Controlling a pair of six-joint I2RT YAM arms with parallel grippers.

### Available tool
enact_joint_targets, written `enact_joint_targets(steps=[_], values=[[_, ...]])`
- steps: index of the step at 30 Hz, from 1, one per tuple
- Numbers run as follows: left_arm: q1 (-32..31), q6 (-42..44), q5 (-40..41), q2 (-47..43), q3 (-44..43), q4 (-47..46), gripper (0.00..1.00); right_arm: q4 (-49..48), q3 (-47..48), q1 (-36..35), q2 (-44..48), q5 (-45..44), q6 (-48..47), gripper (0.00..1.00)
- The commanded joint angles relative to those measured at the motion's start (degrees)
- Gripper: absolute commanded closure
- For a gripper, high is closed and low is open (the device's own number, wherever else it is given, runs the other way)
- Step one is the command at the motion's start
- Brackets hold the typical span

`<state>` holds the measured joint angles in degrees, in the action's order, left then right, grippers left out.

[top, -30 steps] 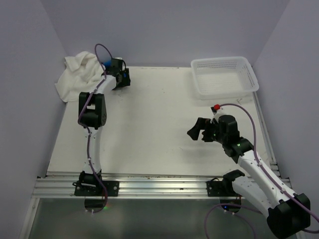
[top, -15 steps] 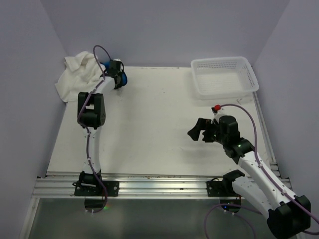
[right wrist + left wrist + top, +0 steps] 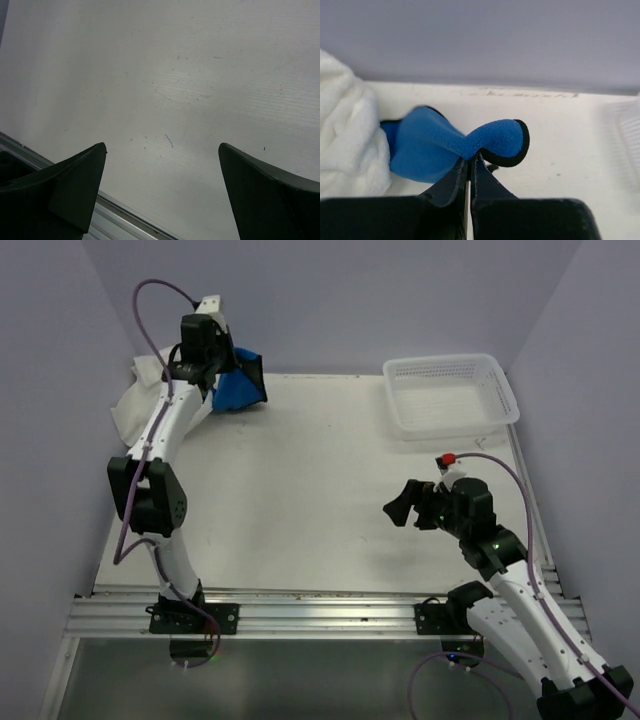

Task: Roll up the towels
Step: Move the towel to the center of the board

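Observation:
The small blue towel hangs lifted at the far left of the table, pinched at a black-edged fold by my left gripper. In the left wrist view the jaws of that gripper are pressed together on the blue towel, which droops toward the table. The large white towel lies crumpled in the far left corner, just left of the blue one, and fills the left edge of the wrist view. My right gripper hovers open over bare table at the right, holding nothing.
A white perforated basket stands at the far right corner. Purple walls close in the table on the left, back and right. An aluminium rail runs along the near edge by the arm bases.
My left gripper closed on the blue towel beside the white one and then rose with it, the arm lifting high. The right arm shifted only slightly and stayed open.

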<state>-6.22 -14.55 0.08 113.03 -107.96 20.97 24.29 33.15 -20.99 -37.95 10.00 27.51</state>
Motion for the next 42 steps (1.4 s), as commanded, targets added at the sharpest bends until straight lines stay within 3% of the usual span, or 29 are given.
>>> enact_joint_targets(steps=[1,10,19,27,33,36,37,40,42], values=[[-2.04,-3.73,-7.54,-9.83,2.92,-1.81,1.00,5.05,4.03,-0.01,2.79,-0.68,-0.70,0.01],[-12.84,-10.32,-16.86,-41.27,31.39,-4.10,1.00,9.98,7.81,-0.01,6.05,-0.59,1.23,0.01],[-21.73,-17.79,-20.64,-61.59,53.02,-2.08,1.00,9.72,9.30,-0.01,5.17,0.28,2.64,0.02],[-27.00,-20.17,-19.77,-63.91,64.09,-5.58,1.00,9.02,8.78,-0.01,4.47,-1.21,4.75,0.03],[-34.46,-19.82,-14.94,-54.18,65.61,-13.15,0.97,7.79,7.90,-0.01,3.15,-1.74,5.54,0.03],[-39.30,-17.45,-12.03,-47.67,62.97,-15.52,0.76,7.96,8.25,-0.01,2.62,-3.05,5.71,0.03],[-40.79,-16.84,-11.33,-46.08,61.57,-16.22,0.58,8.14,8.42,-0.01,2.45,-3.49,5.80,0.03],[-41.94,-15.08,-9.58,-41.94,59.80,-15.52,0.30,7.96,8.34,-0.01,2.27,-4.72,6.16,0.03],[-41.95,-14.64,-8.78,-42.10,59.80,-15.35,0.21,8.05,8.08,-0.01,2.27,-5.51,6.50,0.02]])
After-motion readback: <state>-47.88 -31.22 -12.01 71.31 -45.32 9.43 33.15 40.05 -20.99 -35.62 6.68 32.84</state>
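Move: My left hand already grips the blue towel, raised about 23 cm over the far left of the board. The drop spot, on the near side of the board's middle, lies about 38 cm back, 22 cm right and 24 cm below it. The white towel sits 19 cm left of the hand, 2 cm ahead and 21 cm down; the board's near edge runs some 13 cm nearer me than the spot. From my right hand the spot is about 19 cm left, 3 cm back, 15 cm lower. I swing my left hand back nearly 40 cm and right over 20 cm, away from the white towel, climbing about 11 cm at first, then sinking some 20 cm over the spot while the wrist turns clockwise about 45 degrees and tips down. Late in the descent its fingers open wide and let go of the blue towel. My right hand, open and empty, rises roughly 4 cm. ##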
